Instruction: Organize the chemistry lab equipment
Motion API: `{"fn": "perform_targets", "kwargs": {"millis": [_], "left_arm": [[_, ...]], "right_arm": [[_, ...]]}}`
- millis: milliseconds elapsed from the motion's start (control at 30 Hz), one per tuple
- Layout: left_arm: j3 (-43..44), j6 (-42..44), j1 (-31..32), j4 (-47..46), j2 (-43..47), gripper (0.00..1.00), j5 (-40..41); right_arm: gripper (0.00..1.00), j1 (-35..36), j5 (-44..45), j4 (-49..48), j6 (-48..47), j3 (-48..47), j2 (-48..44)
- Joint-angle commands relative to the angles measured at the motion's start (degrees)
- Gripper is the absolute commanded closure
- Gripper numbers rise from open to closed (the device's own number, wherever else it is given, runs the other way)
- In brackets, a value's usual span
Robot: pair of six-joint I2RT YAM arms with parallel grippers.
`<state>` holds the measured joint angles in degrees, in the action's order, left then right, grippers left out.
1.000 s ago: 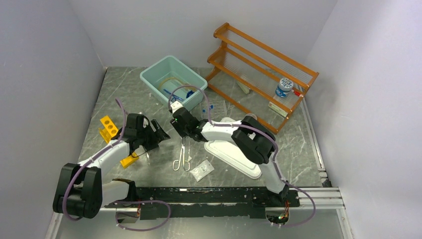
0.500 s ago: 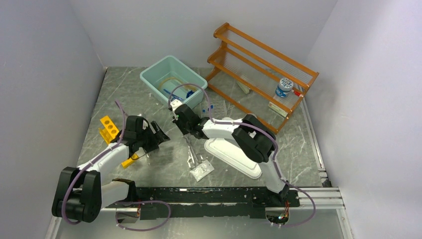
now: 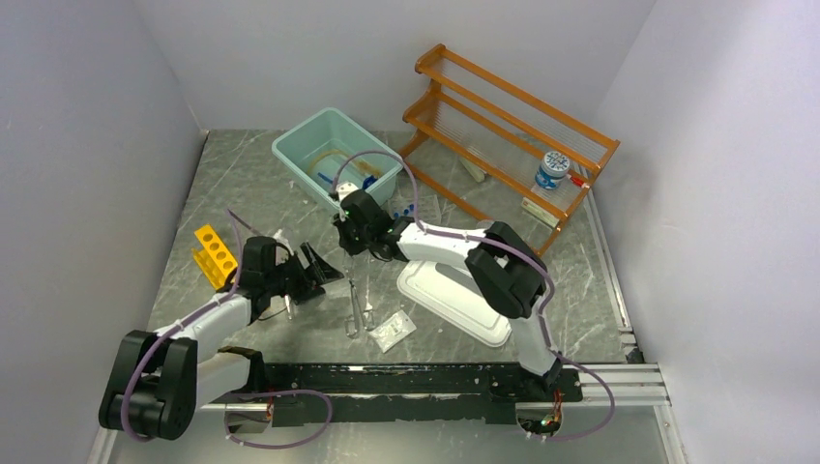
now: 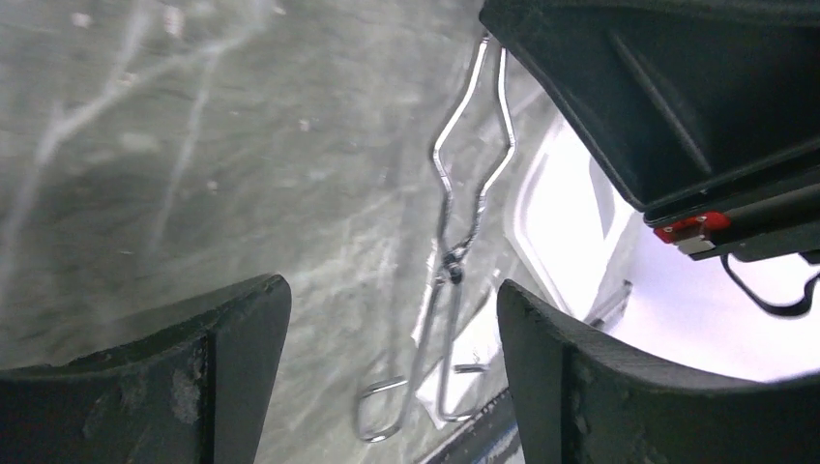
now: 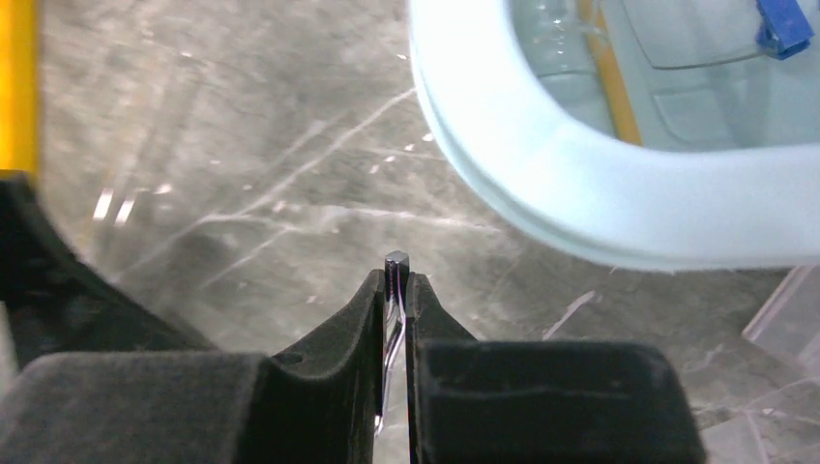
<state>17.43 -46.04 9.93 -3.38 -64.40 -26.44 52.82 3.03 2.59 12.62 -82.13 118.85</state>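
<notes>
Metal tongs [image 3: 359,305] hang slanted, handle loops low near the table. My right gripper [image 3: 352,249] is shut on their tip. In the right wrist view the tongs' dark tip [image 5: 397,263] pokes out between the closed gripper [image 5: 397,282]. My left gripper [image 3: 317,271] is open, just left of the tongs and holding nothing. Through its gap [image 4: 392,358] I see the tongs [image 4: 453,227]. The yellow test-tube rack [image 3: 215,253] stands at the left. The pale blue bin [image 3: 290,152] holds amber tubing [image 5: 604,77] and blue-framed goggles [image 5: 781,24].
A white lid [image 3: 454,302] lies right of the tongs and a small clear packet [image 3: 392,331] lies just right of their loops. The orange shelf [image 3: 503,121] at the back right carries a small jar [image 3: 552,169]. Blue-capped vials [image 3: 404,208] lie by the bin.
My right gripper closed on the tongs' tip and drew it up toward the bin, swinging the tongs. My left arm slid right, toward the tongs, still open.
</notes>
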Motion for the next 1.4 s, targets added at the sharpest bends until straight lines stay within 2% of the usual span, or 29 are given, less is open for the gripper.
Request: {"fn": "perform_targets", "kwargs": {"millis": [0,167,300,400,533,700,767,800,833,900,933,1033,1067,1167,1267,1367], "left_arm": [[-2.01,-2.05,-0.18,-9.68,2.65,0.18,-8.33],[-3.96,-3.34,-0.18,-15.19,4.65,0.17,-12.78],[-4.17,-0.95,-0.18,-14.10,4.47,0.17,-12.02],[-4.12,0.61,-0.22,-14.94,2.43,0.22,-11.77],[-4.60,-1.49,-0.18,-19.59,1.06,0.43,-14.76],[-2.94,0.09,-0.18,-15.42,4.41,0.64,-13.85],[-2.57,0.31,-0.18,-14.63,5.61,0.77,-13.92],[-2.36,0.25,-0.18,-14.67,6.11,0.88,-14.22],[-2.13,0.11,-0.18,-14.68,6.47,0.94,-14.59],[-1.10,0.46,-0.18,-12.95,7.30,0.95,-15.03],[-0.30,0.81,-0.18,-11.84,7.95,0.95,-15.17],[2.94,2.10,-0.18,-7.20,10.32,0.95,-14.67],[4.47,2.69,-0.18,-4.95,11.09,0.95,-14.12],[11.80,4.77,-0.18,2.13,12.47,0.95,-11.59],[19.66,4.54,-0.18,7.72,10.84,0.95,-6.64],[28.99,2.53,-0.18,17.30,7.16,0.95,3.64]], "right_arm": [[1.00,-0.91,-7.15,-3.11,6.66,1.38,-5.39],[1.00,-2.00,-12.54,-7.73,9.12,4.15,-8.69],[1.00,-3.42,-18.32,-11.10,10.62,5.87,-9.99],[1.00,-4.01,-21.25,-12.78,10.93,6.60,-10.37],[1.00,-4.38,-21.80,-12.54,9.97,6.95,-10.84],[1.00,-5.44,-21.69,-12.58,9.47,7.69,-11.81],[1.00,-5.74,-22.39,-12.98,9.80,7.92,-12.27],[1.00,-5.79,-22.60,-12.97,9.98,7.87,-12.46],[1.00,-5.81,-22.75,-12.92,10.23,7.72,-12.68],[1.00,-5.96,-23.36,-12.59,11.08,7.16,-13.25],[0.92,-6.05,-23.25,-12.52,11.67,7.19,-13.81],[0.58,-6.43,-21.10,-14.24,13.69,8.77,-17.01],[0.50,-6.62,-19.85,-14.34,14.33,8.97,-18.70],[0.38,-7.42,-16.13,-11.83,15.25,8.02,-22.59],[0.35,-7.93,-11.18,-10.30,14.76,7.79,-27.38],[0.34,-7.71,-5.33,-10.46,12.74,9.27,-32.99]]}}
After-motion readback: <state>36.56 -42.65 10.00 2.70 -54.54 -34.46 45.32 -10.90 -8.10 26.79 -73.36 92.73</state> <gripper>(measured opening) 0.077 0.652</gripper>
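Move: The right hand holds the metal tongs by the jaw tips; their pivot lies about 10 cm back towards the base from it, 3 cm to its right and a little lower. From the open left hand that pivot is about 5 cm to the right, 1 cm back and 2 cm below. From the left hand, too, the white packet is some 13 cm right and 10 cm back, the glass tube about 10 cm left and 1 cm ahead, and the green bin's middle roughly 26 cm ahead and 1 cm right. The right hand, keeping its pinch on the tips, lifts the tongs about 7 cm and draws them slightly back, its left side rolling up some 20 degrees, while the left hand rises about 3.5 cm and slides 3 cm right to the raised shanks, then shuts its open fingers around them near the pivot. Both rise together a little before the right opens, lets go of the tips and backs off up and to the right, and the left, still gripping, speeds up some 10 cm more, swinging forward about 4 cm towards the green bin. ##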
